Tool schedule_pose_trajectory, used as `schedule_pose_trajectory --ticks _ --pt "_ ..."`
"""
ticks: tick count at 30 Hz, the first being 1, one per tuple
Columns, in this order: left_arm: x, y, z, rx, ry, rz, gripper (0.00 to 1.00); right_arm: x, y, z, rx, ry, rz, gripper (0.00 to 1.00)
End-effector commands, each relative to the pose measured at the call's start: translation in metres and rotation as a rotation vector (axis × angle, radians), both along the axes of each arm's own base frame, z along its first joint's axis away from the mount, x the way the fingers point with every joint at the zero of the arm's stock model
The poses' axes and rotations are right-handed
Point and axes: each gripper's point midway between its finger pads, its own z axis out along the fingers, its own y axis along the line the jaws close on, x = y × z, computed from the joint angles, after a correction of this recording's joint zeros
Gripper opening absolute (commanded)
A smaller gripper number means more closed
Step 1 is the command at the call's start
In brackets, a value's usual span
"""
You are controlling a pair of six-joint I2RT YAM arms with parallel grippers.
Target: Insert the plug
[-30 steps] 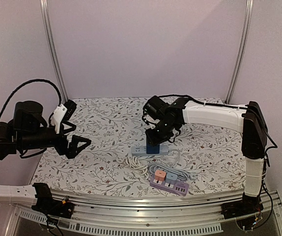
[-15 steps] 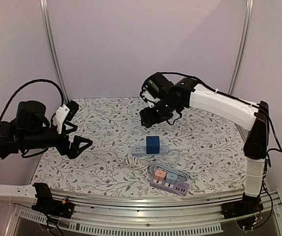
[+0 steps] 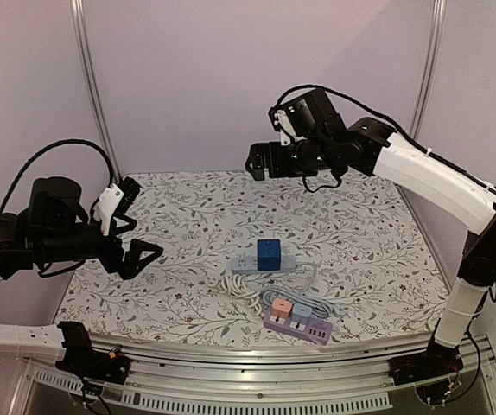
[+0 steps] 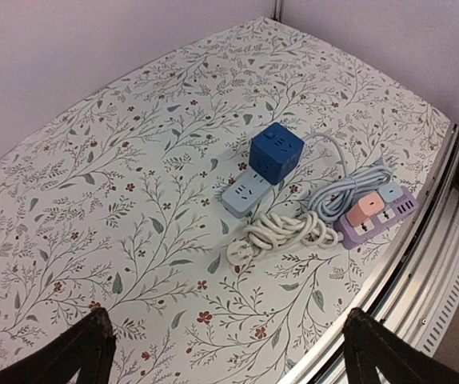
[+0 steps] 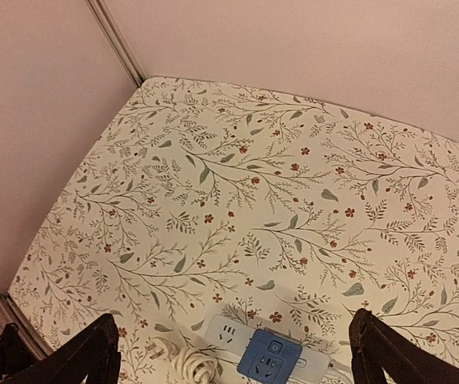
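Note:
The blue cube plug (image 3: 268, 252) stands upright in the pale power strip (image 3: 246, 265) at the table's middle, with nothing holding it. It also shows in the left wrist view, blue cube plug (image 4: 277, 151) on the strip (image 4: 241, 195), and in the right wrist view, plug (image 5: 271, 362) on the strip (image 5: 231, 333). My right gripper (image 3: 261, 162) hangs open high above the table's back, well clear of the plug; its fingers (image 5: 100, 346) frame the plug and strip below. My left gripper (image 3: 136, 226) is open at the left, empty, its fingertips (image 4: 92, 346) wide apart.
A coiled white cable (image 3: 241, 287) with its flat plug lies just in front of the strip. A purple power strip (image 3: 298, 322) with pink and blue adaptors and a grey cord sits near the front rail (image 3: 257, 361). A flowered cloth (image 3: 179, 216) covers the table.
My right gripper opened, let go of the blue cube plug on the strip, and rose up and toward the back. The left arm stayed where it was.

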Motion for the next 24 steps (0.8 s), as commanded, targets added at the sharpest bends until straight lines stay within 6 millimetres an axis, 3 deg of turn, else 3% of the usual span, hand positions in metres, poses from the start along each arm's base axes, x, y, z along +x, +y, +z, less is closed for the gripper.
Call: schedule_pose_trajectory --ticks 1,5,9,13,24 --pt "0.004 0.002 0.002 0.007 -0.03 0.014 0.99 0.005 -0.011 0.064 0.342 0.01 -0.021 0.99" --pt "0.004 0.005 0.0 0.0 -0.04 0.026 1.0 0.014 -0.043 0.047 0.463 0.101 -0.19 0.99" --pt "0.004 0.006 -0.004 0.009 -0.047 0.021 1.0 0.006 -0.066 0.05 0.52 0.044 -0.243 0.99" --pt "0.003 0.006 -0.008 0.024 -0.053 0.008 0.99 -0.006 -0.097 0.066 0.597 -0.017 -0.317 0.99" --pt "0.0 -0.001 -0.021 0.042 -0.033 -0.036 0.99 -0.021 -0.116 0.037 0.627 0.076 -0.396 0.99"
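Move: The blue plug I have just left standing on the light-blue strip lies about 21 cm below my right hand, 5 cm back and neither left nor right. The light-blue strip beneath it is about 6 cm back and 1 cm left. The white cord coil is some 6 cm left of the plug and 6 cm nearer; the purple strip is 6 cm right and 13 cm nearer. From my left hand, the blue plug is 14 cm ahead, 23 cm right, 17 cm below. With my empty right hand already high and its fingers staying wide open, I swing clear of the blue plug: first up and slightly forward, then mostly right, about 11 cm in all, drawing back a little and ending some 5 cm higher. On the way the hand rolls about 35 degrees, left side rising, and turns clockwise. My open left hand sinks about 2 cm late on. ##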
